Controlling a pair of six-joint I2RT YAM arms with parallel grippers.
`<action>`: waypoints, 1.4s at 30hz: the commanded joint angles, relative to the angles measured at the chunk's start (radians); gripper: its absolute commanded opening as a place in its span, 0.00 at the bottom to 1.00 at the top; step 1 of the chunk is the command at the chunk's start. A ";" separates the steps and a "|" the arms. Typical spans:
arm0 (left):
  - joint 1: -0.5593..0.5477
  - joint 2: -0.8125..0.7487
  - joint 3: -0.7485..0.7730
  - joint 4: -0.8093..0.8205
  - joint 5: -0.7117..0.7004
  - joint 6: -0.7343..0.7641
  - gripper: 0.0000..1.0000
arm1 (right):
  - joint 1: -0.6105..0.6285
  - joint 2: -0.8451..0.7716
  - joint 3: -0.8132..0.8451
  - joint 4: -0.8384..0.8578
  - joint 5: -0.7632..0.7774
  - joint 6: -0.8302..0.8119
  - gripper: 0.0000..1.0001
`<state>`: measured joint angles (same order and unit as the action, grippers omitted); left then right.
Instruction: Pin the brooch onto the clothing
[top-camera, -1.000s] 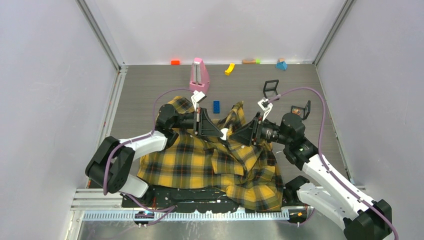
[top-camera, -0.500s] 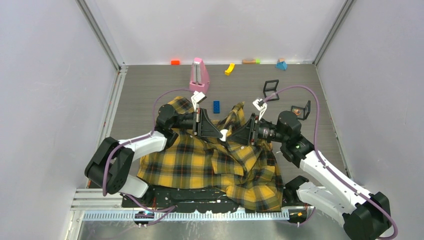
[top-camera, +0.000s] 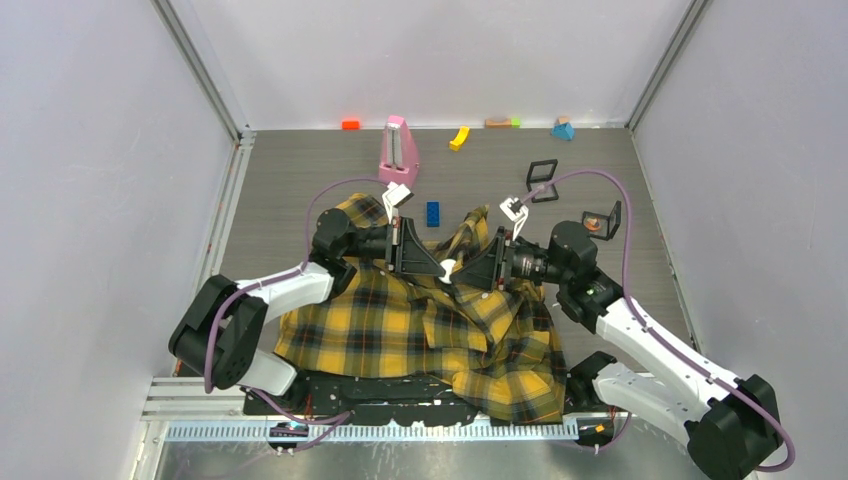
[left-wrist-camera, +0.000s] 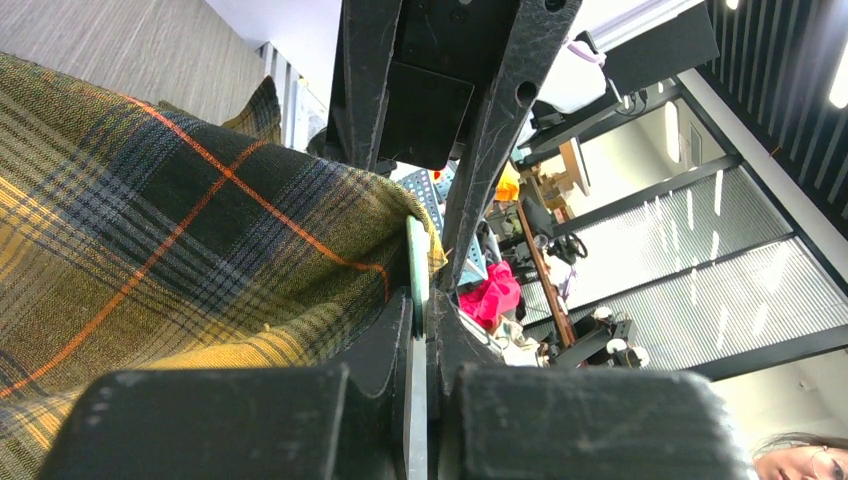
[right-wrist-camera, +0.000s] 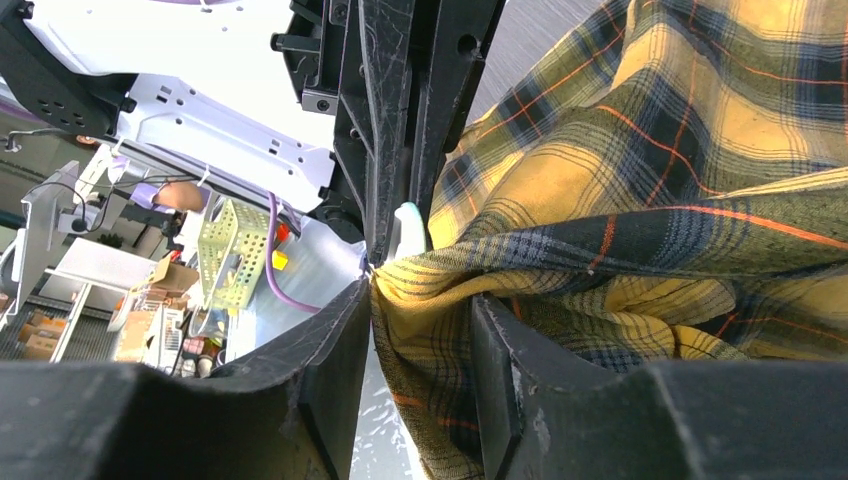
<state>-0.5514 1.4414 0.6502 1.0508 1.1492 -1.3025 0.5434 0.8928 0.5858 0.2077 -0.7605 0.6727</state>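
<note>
The clothing (top-camera: 420, 325), a yellow-and-black plaid shirt, lies crumpled on the table's near half. Both grippers meet over its raised middle. My left gripper (top-camera: 441, 267) is shut on the brooch (top-camera: 448, 265), a thin pale-green disc. The left wrist view shows the brooch (left-wrist-camera: 418, 262) edge-on between the pads of the left gripper (left-wrist-camera: 420, 305), pressed against plaid cloth (left-wrist-camera: 150, 230). My right gripper (top-camera: 468, 277) faces it from the right. In the right wrist view the right gripper (right-wrist-camera: 420, 300) is still part open round a thick fold of the shirt (right-wrist-camera: 650, 150). The brooch (right-wrist-camera: 408, 226) shows just beyond the fold.
A pink wedge-shaped object (top-camera: 399, 150) and a blue brick (top-camera: 433, 212) sit behind the shirt. Two black square frames (top-camera: 541, 174) (top-camera: 601, 219) stand at the right rear. Small coloured blocks (top-camera: 459, 137) line the back wall. Grey walls close in both sides.
The right arm has slid left toward the left gripper, and its jaws have narrowed around the shirt fold. The left arm and the brooch have held still.
</note>
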 joint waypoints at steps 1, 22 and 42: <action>-0.010 -0.038 0.006 0.065 0.024 -0.009 0.00 | 0.019 0.009 0.050 0.058 0.002 0.002 0.46; -0.074 -0.094 0.009 0.080 0.072 0.037 0.00 | 0.020 0.084 0.045 0.049 0.015 0.043 0.05; -0.095 -0.174 0.016 -0.137 0.063 0.208 0.00 | -0.109 0.146 0.018 -0.063 0.197 0.169 0.01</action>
<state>-0.5827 1.3556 0.6411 0.8963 1.0920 -1.1202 0.5068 0.9882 0.6292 0.1574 -0.8169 0.8284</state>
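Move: My left hand already holds the brooch by its edge, its body about 1 cm to the right of the pads; the raised fold of clothing it goes to is roughly 2 cm right at the same height. My half-open right hand has that fold about 1 cm to its left, the brooch some 3 cm left and 1 cm ahead. From my left hand the blue block lies about 11 cm ahead, 2 cm left, on the table some 24 cm below. I close my right fingers from half open until they stop on the fold of clothing right beside the brooch, easing that hand about 1 cm left and 1 cm back. Keeping the pinch, I then bring it some 2 cm forward and slightly down, rolling it about 15 degrees so its forward side dips. My left hand keeps its hold on the brooch, drawing back nearly 2 cm, then coming forward about 1 cm with a slight opposite roll. ##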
